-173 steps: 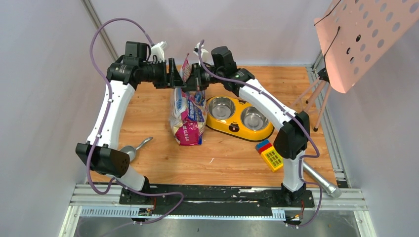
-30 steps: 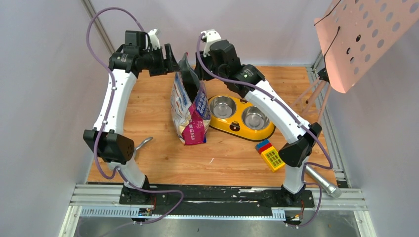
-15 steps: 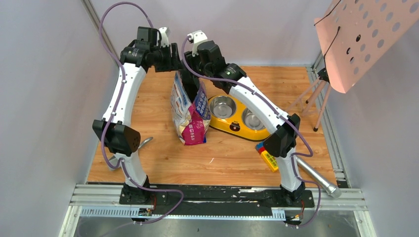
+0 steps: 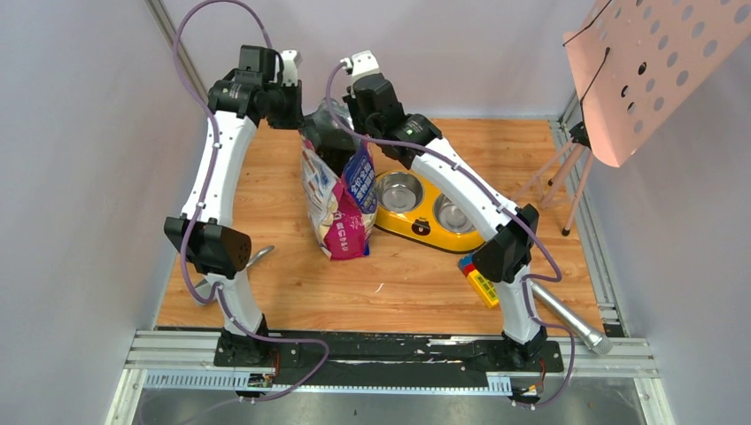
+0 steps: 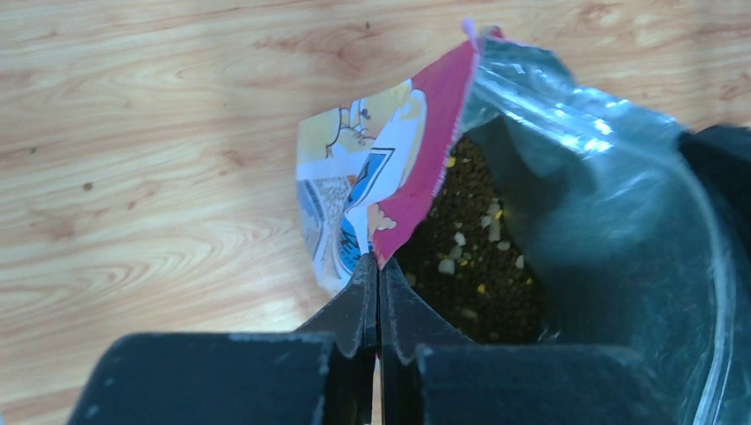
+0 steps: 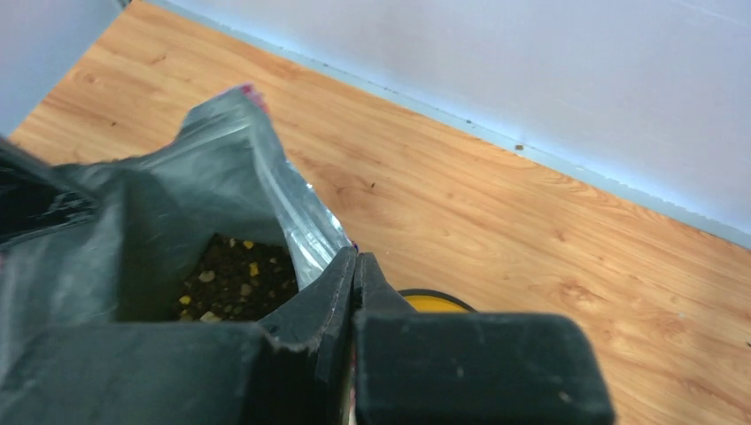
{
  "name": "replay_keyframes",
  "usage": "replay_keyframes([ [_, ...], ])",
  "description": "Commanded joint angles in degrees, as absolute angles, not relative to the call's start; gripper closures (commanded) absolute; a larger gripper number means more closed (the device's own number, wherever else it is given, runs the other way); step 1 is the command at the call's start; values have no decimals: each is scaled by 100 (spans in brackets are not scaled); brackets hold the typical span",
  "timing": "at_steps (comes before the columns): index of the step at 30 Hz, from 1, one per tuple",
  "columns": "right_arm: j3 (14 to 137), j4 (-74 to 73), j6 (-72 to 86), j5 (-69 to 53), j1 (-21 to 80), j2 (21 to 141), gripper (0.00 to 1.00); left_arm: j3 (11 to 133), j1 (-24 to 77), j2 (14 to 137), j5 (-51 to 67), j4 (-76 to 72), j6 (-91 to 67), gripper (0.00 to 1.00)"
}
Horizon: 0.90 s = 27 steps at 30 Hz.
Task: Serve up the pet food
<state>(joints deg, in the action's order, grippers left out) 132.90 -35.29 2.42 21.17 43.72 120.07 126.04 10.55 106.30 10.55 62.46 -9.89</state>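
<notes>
The blue-and-magenta cat food bag stands upright mid-table with its top open. My left gripper is shut on the left lip of the mouth. In the left wrist view its jaws pinch the magenta edge of the bag. My right gripper is shut on the opposite lip; in the right wrist view it clamps the silver-lined wall. The pet food, dark brown kibble with a few pale bits, lies inside the bag, and it also shows from the right wrist.
A yellow double-bowl feeder with two steel bowls sits just right of the bag. A grey metal scoop lies behind the left arm's elbow. Coloured toy blocks and a silver cylinder lie near the right base. A pink perforated board hangs at upper right.
Both grippers have closed on the bag's lips. The left gripper moved in to the bag's left edge, and the mouth now gapes between them.
</notes>
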Motion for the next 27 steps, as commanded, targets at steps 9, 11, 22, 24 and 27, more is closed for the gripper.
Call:
replay_keyframes([
  [9, 13440, -3215, 588, 2641, 4469, 11263, 100, 13900, 669, 10551, 334, 5709, -144, 100],
  [11, 13355, -3300, 734, 2246, 4488, 11243, 100, 14069, 668, 10651, 449, 5651, -125, 100],
  [22, 13140, -3714, 817, 1727, 4583, 11285, 65, 12387, 1009, 9966, 1982, 6381, -1555, 19],
  [24, 13046, -3754, 791, 1705, 4599, 11238, 61, 12185, 1139, 9844, 2021, 6412, -1686, 20],
  [27, 12905, -3821, 749, 1617, 4616, 11160, 60, 12102, 1318, 9758, 1987, 6410, -1794, 20],
])
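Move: The cat food bag stands between the hands, its rim already pinched on both sides. Its middle is about 6 cm to the left hand's right, 4 cm back and 15 cm below, and about 4 cm to the right hand's left, 5 cm back and equally low. The bowl stand lies roughly 15 cm right of the right hand, 2 cm back and 28 cm down; the scoop is some 17 cm back and 17 cm left of the left hand. The bag's mouth is still gripped and gets spread: the left fingers draw the left rim about 2.5 cm left and a little up, while the right hand keeps its pinch, easing slightly right, then back and left. Both then open: the left wide, rising clear before it comes back some 6 cm, rightward and down over the mouth, the right only partly, drawing back slightly with the rim between its fingers. ##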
